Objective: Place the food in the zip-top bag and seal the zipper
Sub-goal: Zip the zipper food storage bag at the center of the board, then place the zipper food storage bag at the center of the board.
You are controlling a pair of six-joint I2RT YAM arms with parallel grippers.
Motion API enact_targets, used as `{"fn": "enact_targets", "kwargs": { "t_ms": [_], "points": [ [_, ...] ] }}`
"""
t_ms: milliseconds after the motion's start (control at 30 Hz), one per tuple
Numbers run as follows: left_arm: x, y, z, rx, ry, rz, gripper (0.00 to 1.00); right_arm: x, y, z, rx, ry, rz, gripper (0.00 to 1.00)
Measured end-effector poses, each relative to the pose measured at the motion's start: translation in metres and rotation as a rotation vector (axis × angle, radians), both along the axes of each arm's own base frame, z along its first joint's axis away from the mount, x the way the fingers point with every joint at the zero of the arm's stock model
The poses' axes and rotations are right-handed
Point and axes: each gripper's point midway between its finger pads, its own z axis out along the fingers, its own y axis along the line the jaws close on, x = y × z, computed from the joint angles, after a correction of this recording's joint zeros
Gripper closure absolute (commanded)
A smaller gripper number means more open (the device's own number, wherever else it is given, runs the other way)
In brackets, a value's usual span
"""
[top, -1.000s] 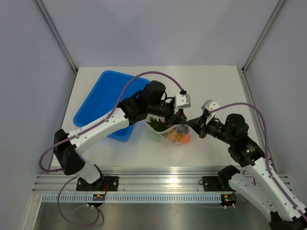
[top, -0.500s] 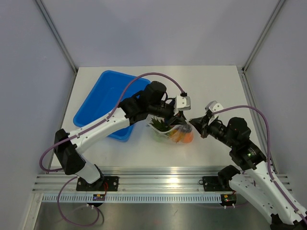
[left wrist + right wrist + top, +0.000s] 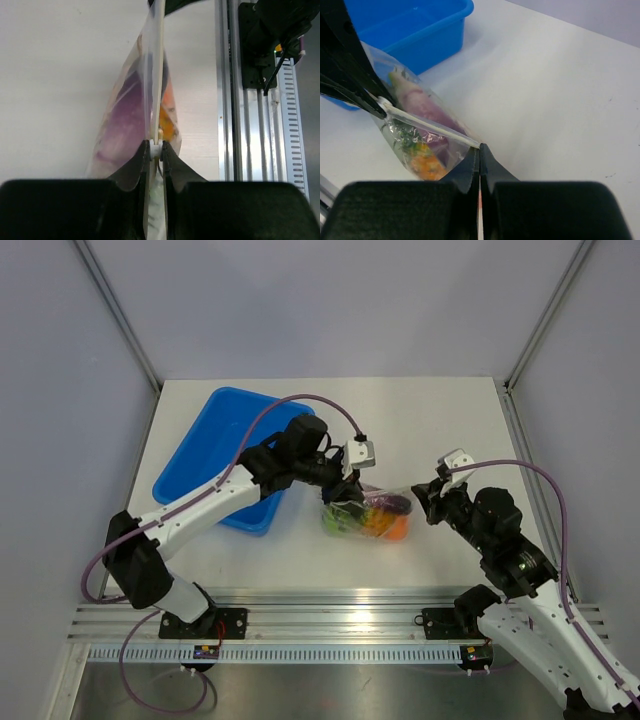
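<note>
The zip-top bag [image 3: 365,517] hangs stretched between my two grippers just above the table, with the food inside it. An orange ball [image 3: 396,528], the dark purple eggplant [image 3: 390,503] and green leaves [image 3: 338,520] show through the plastic. My left gripper [image 3: 346,492] is shut on the zipper [image 3: 156,150] partway along its length. The zipper [image 3: 427,125] runs as a pale strip from there to my right gripper [image 3: 479,146]. My right gripper [image 3: 421,493] is shut on the bag's right corner. The eggplant [image 3: 127,112] and the orange ball [image 3: 167,107] press against the bag's sides.
The blue tray [image 3: 215,435] stands at the back left, close behind the left arm and the bag. The metal rail [image 3: 240,125] and the arm bases run along the near table edge. Grey walls close in the table on the left, right and far sides.
My left gripper has slid left along the zipper, and my right gripper has drawn slightly right. The bag has turned so that it lies stretched out between them.
</note>
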Motion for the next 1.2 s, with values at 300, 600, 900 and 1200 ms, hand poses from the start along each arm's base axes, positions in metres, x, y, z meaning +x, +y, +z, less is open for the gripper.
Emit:
{"fn": "enact_targets", "kwargs": {
  "t_ms": [300,600,900,1200],
  "points": [
    [0.013,0.077,-0.009,0.020,0.011,0.184,1.00,0.006,-0.009,0.001,-0.011,-0.002,-0.060,1.00],
    [0.014,0.136,-0.014,0.041,-0.020,0.358,1.00,0.011,-0.015,0.000,-0.015,0.000,-0.108,1.00],
    [0.016,0.159,-0.034,0.078,0.016,0.444,1.00,0.014,-0.024,0.002,-0.013,-0.005,-0.160,1.00],
    [0.052,0.124,0.013,-0.012,0.071,0.440,1.00,0.038,-0.033,0.025,-0.030,-0.070,-0.257,1.00]
  ]
}}
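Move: The left hand already pinches the white slider partway along the bag's zipper. The zipper's left end, mostly hidden by the gripper, lies roughly 10 cm to its left and a few cm lower. Inside the bag, the eggplant is about 7 cm to its right, level fore-and-aft and 10 cm below. The blue bin is some 30 cm left, 10 cm ahead and 16 cm below. For the right hand, pinching the zipper's other end, the left end lies about 23 cm left and slightly back. Keeping its pinch on the slider, the left hand draws it along the zipper about 16 cm left, away from the right hand, sinking about 3 cm and turning some 25 degrees counter-clockwise. It then comes forward and up, easing a little back right. The right hand holds its end shut, drifting right and turning slightly clockwise, then forward and up too. ##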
